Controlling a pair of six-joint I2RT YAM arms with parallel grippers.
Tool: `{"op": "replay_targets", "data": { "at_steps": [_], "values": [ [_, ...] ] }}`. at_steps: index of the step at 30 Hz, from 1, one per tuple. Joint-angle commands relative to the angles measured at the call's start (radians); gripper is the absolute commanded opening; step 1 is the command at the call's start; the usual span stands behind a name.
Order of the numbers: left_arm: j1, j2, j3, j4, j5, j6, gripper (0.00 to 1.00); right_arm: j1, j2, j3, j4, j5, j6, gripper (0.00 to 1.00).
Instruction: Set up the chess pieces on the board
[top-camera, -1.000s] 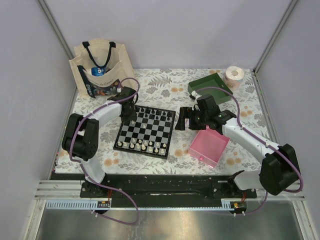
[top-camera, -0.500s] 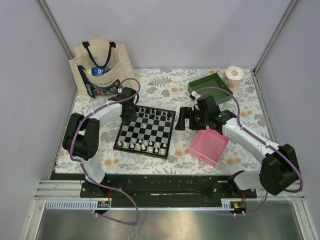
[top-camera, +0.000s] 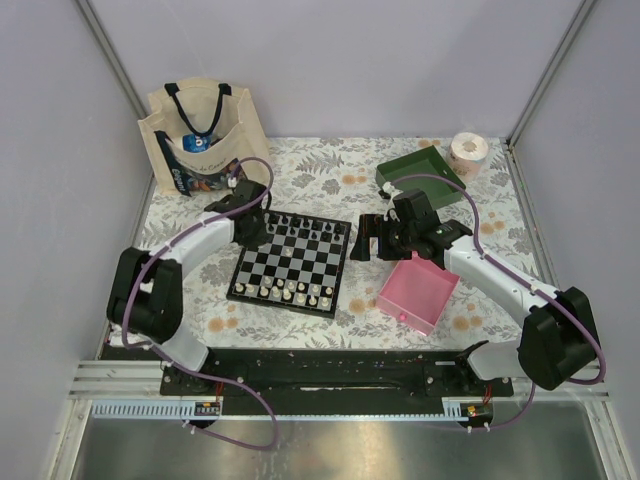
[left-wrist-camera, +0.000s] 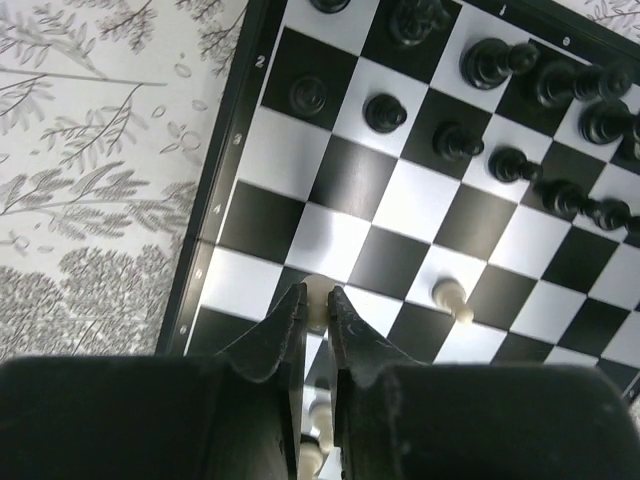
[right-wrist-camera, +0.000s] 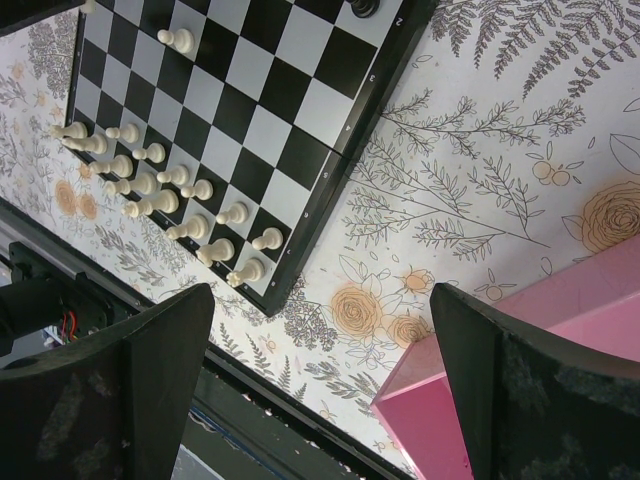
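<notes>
The board (top-camera: 300, 265) lies on the flowered cloth left of centre. Black chess pieces (top-camera: 315, 232) stand along its far rows and cream-white ones (top-camera: 295, 292) along its near rows. My left gripper (top-camera: 255, 226) hangs over the board's far left corner. In the left wrist view it (left-wrist-camera: 317, 292) is shut on a cream-white piece (left-wrist-camera: 316, 284), pinched at the fingertips over a square by the board's edge. A lone white pawn (left-wrist-camera: 452, 296) stands to its right. My right gripper (top-camera: 365, 240) hovers open and empty between the board and the pink tray (top-camera: 418, 290).
A cloth tote bag (top-camera: 200, 140) stands at the back left. A green tray (top-camera: 420, 168) and a paper roll (top-camera: 468, 150) sit at the back right. The pink tray's corner (right-wrist-camera: 560, 330) shows beside the right fingers.
The left jaws have closed onto the cream-white piece. The left arm's elbow has swung out to the left. The right arm has not moved.
</notes>
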Motion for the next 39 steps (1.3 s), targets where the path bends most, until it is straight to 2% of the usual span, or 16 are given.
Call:
{"op": "replay_targets", "data": {
  "at_steps": [1,6,13,39],
  "values": [
    [-0.004,-0.127,-0.070,-0.015,-0.033,-0.027,0.02,0.004,-0.003,0.036,0.023,-0.026,0.017,0.99],
    [-0.005,-0.226,-0.202,-0.001,-0.003,-0.068,0.00,0.004,0.009,0.044,0.029,-0.040,0.024,0.99],
    [-0.012,-0.297,-0.277,-0.018,-0.019,-0.067,0.00,0.004,0.027,0.053,0.030,-0.055,0.018,1.00],
    [-0.025,-0.244,-0.277,-0.016,0.050,-0.004,0.00,0.004,0.044,0.064,0.035,-0.066,0.024,1.00]
  ]
}}
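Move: The left hand already holds a white pawn just above the board. The empty second-file square in the white pawn row lies about 8 cm back, 2 cm left and 4 cm below. The row's nearest pawn is 9 cm back and 1 cm right, the corner piece 11 cm back and 5 cm left, and a loose white pawn level with the hand, 6 cm right. From the right hand that square is some 29 cm left and 2 cm back. Still pinching the white pawn, the left hand lifts it another centimetre, then carries it briskly back about 8 cm and slightly left towards the gap in the white pawn row, dipping some 2 cm on the way. Over the square it almost stops, then creeps slightly lower, wrist nearly unturned and fingers keeping their grip. ##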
